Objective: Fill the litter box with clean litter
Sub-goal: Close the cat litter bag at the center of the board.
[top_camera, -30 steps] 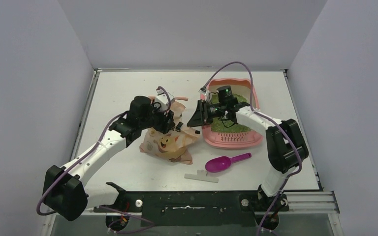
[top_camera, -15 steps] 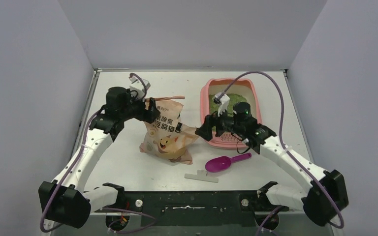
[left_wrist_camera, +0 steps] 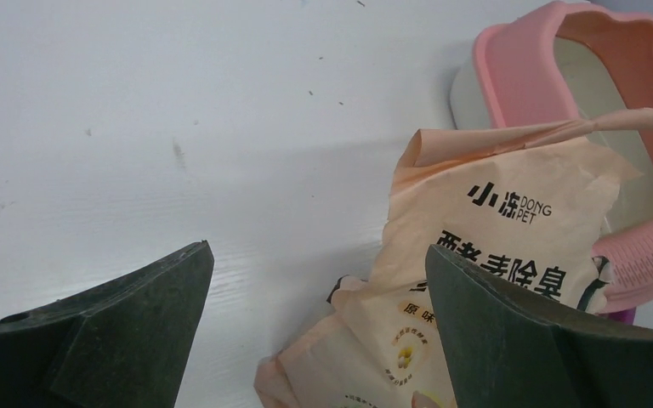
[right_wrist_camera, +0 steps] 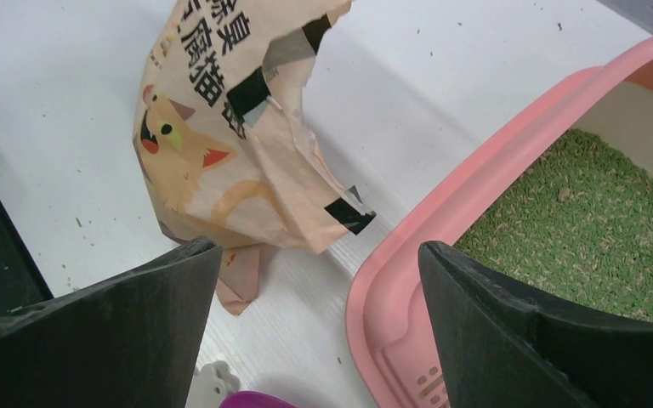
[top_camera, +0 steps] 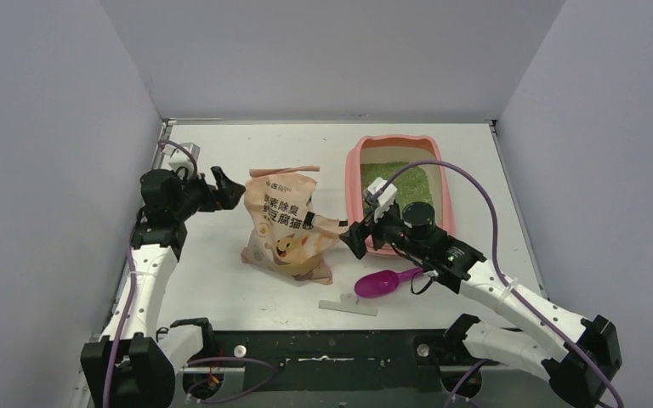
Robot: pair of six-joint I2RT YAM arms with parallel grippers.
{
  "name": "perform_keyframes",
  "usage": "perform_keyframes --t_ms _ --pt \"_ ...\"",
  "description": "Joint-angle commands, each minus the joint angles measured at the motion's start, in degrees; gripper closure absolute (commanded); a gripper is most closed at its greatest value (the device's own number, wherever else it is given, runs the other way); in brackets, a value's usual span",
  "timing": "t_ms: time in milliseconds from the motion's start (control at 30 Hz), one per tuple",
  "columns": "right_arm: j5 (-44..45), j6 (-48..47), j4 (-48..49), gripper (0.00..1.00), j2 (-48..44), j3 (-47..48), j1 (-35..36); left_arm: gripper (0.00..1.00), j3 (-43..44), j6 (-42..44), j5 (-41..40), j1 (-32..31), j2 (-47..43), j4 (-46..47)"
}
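Note:
The pink litter box (top_camera: 354, 180) lies at the back right, with green litter (top_camera: 396, 179) covering its floor. A tan litter bag (top_camera: 282, 223) printed with a cat stands free on the table to its left, top open. My left gripper (top_camera: 231, 190) is open just left of the bag's top, touching nothing. The left wrist view shows the bag (left_wrist_camera: 493, 238) ahead of the open left gripper (left_wrist_camera: 319, 248), with the litter box (left_wrist_camera: 527, 51) behind. My right gripper (top_camera: 353, 240) is open and empty between the bag and the box's near left corner. In the right wrist view it (right_wrist_camera: 319, 246) hangs over the litter box rim (right_wrist_camera: 408, 263), litter (right_wrist_camera: 587, 221) and bag (right_wrist_camera: 221, 127).
A magenta scoop (top_camera: 387, 280) lies on the table in front of the litter box, with a white bag clip (top_camera: 348, 304) just nearer to me. Both show at the bottom of the right wrist view, the scoop (right_wrist_camera: 255, 399) and the clip (right_wrist_camera: 212, 382). Grey walls enclose the table.
Both grippers have opened and drawn away from the bag. The left arm pulled back left; the right gripper rose a little near the litter box's near left corner. The bag stands alone.

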Motion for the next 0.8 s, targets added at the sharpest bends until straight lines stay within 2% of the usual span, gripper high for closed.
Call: perform_keyframes --t_ms 0,100,200,333,367,500,767 --pt "1.1 2.3 -1.1 0.10 -0.9 4.5 0.5 0.04 -1.8 1.0 15.4 2.7 4.6 15.8" --pt "-1.2 3.6 0.8 0.09 -3.0 1.7 0.5 0.04 -4.9 -7.6 26.5 8.9 9.2 30.5" --pt "-2.3 7.0 1.6 0.09 -3.6 0.1 0.4 0.04 -10.1 -21.2 34.3 14.6 16.5 59.2" --pt "-5.0 9.3 2.5 0.09 -3.6 -0.9 0.5 0.04 -10.5 -38.3 42.9 14.5 30.9 88.3" --pt "-5.3 9.7 3.5 0.09 -3.4 -1.3 0.4 0.04 -9.3 -40.1 43.8 13.8 33.8 89.4" --pt "-4.9 9.2 5.9 0.09 -0.3 -0.7 0.2 0.04 -5.7 -36.3 46.1 9.0 38.3 89.5" --pt "-3.6 11.7 8.0 0.09 5.1 2.6 0.1 0.04 -6.3 -33.0 47.0 7.2 36.9 89.5"
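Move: The cat litter bag stands open between the two hands: its middle lies about 13 cm to the left hand's right, 6 cm back and some 9 cm lower. From the right hand that same middle is about 13 cm to the left, 5 cm ahead and 8 cm below. The litter box lies some 16 cm ahead and 14 cm right of the right hand. The purple scoop is 13 cm right and 3 cm back, the white clip 10 cm back and 2 cm right, both on the table about 17 cm below. The bag's upper left side is what the left hand closes in on: it swings forward some 5 cm while sinking, then right towards the rolled top edge, rising again at the end, as the wrist turns about 35 degrees clockwise and rolls its left side down. The right hand lifts slightly, eases back, then sinks and drifts left towards the bag's right flap, tipping down. Both grippers stay wide open. ##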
